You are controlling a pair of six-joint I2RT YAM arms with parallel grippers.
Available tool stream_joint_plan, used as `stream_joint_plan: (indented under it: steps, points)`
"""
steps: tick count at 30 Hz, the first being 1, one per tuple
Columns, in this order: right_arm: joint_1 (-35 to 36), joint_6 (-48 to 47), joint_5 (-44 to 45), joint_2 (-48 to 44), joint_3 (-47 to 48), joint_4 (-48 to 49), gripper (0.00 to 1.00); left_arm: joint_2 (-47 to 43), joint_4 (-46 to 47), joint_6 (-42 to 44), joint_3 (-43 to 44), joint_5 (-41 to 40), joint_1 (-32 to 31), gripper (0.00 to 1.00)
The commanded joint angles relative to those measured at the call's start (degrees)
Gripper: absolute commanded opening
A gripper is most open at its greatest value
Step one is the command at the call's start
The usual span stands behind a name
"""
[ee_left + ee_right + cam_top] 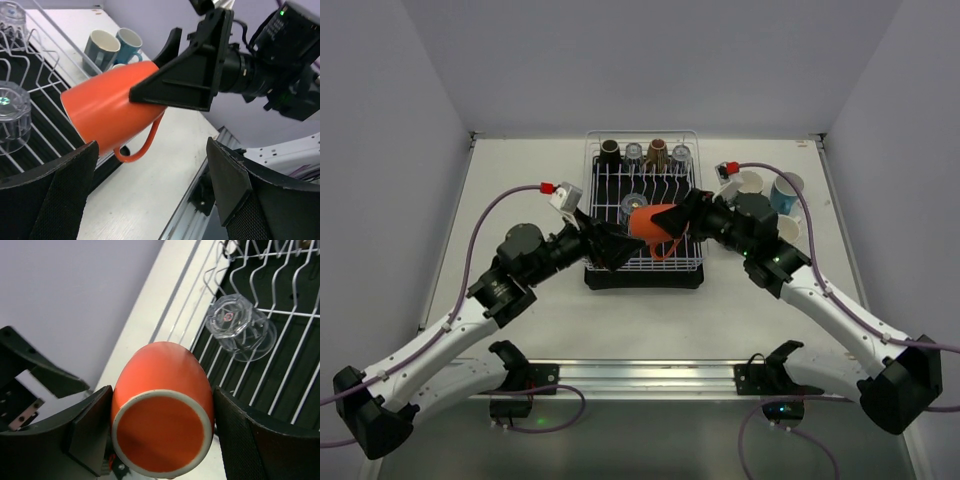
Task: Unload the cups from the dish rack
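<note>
An orange cup (655, 222) (105, 110) (162, 405) hangs on its side above the front of the white wire dish rack (650, 190), handle down. My right gripper (685, 215) (162, 390) is shut on it, a finger pressed against each side. My left gripper (615, 245) (152, 145) stands open just to the cup's left, its jaws wide and holding nothing. The rack's back row holds a black cup (610, 152), a brown cup (658, 152) and two clear glasses (634, 153). Another clear glass (633, 205) (240, 325) sits upside down mid-rack.
Right of the rack, a white cup (748, 183) and a teal cup (785, 190) (130, 42) stand on the table beside the right arm. The rack sits on a black drip tray (640, 278). A metal rail (640, 375) runs along the near edge.
</note>
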Motion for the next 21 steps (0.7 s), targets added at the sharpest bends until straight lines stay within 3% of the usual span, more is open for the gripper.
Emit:
stream_joint_plan:
  steps: [1,8,15,18,21]
  points:
    - [-0.8,7.8,-6.2,-7.3,-1.9,16.1,0.13,0.8,9.1,-6.4,-0.8,2.8,0.3,0.91]
    - [-1.4,9.3,-8.1,-12.4,-4.6,17.2,0.12,1.8,12.6,-9.0,-2.4,3.5,0.3,0.9]
    - [-1.5,14.8,-13.6,-9.7,-7.1,25.3,0.12,5.2,21.4,-12.0,-2.4,9.6,0.2,0.85]
    - [-1.5,17.7,-16.2,-7.2,-8.3,29.8,0.12,6.3,27.2,-13.4,-3.0,11.9,0.2,0.76]
    - [-1.5,20.9,-18.1,-5.4,-9.9,34.9,0.13,6.8,31.0,-14.4,-3.6,12.8,0.1,0.61]
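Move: The orange mug, held by its base end in the right hand, has its middle about 7 cm ahead of the open left hand, 5 cm to its right and 4 cm lower; from the right hand it is some 3 cm left and 1 cm below, neither ahead nor back. The clear glass in the rack lies about 12 cm ahead, 7 cm left and 16 cm below the right hand; the grey mug stands roughly 18 cm ahead of that hand, 20 cm right and 17 cm below. The right hand keeps its grip on the orange mug's base end and brings it back about 5 cm towards the left hand while lifting it some 7 cm, then easing it down 2 cm and slightly left, its left side rolling up some 20 degrees with a counter-clockwise swing. The left hand comes to meet the mug's mouth, moving right and up about 3 cm each and slightly back, rolling the opposite way with a slight clockwise turn as its fingers start closing around the rim, though whether they touch can't be made out. ##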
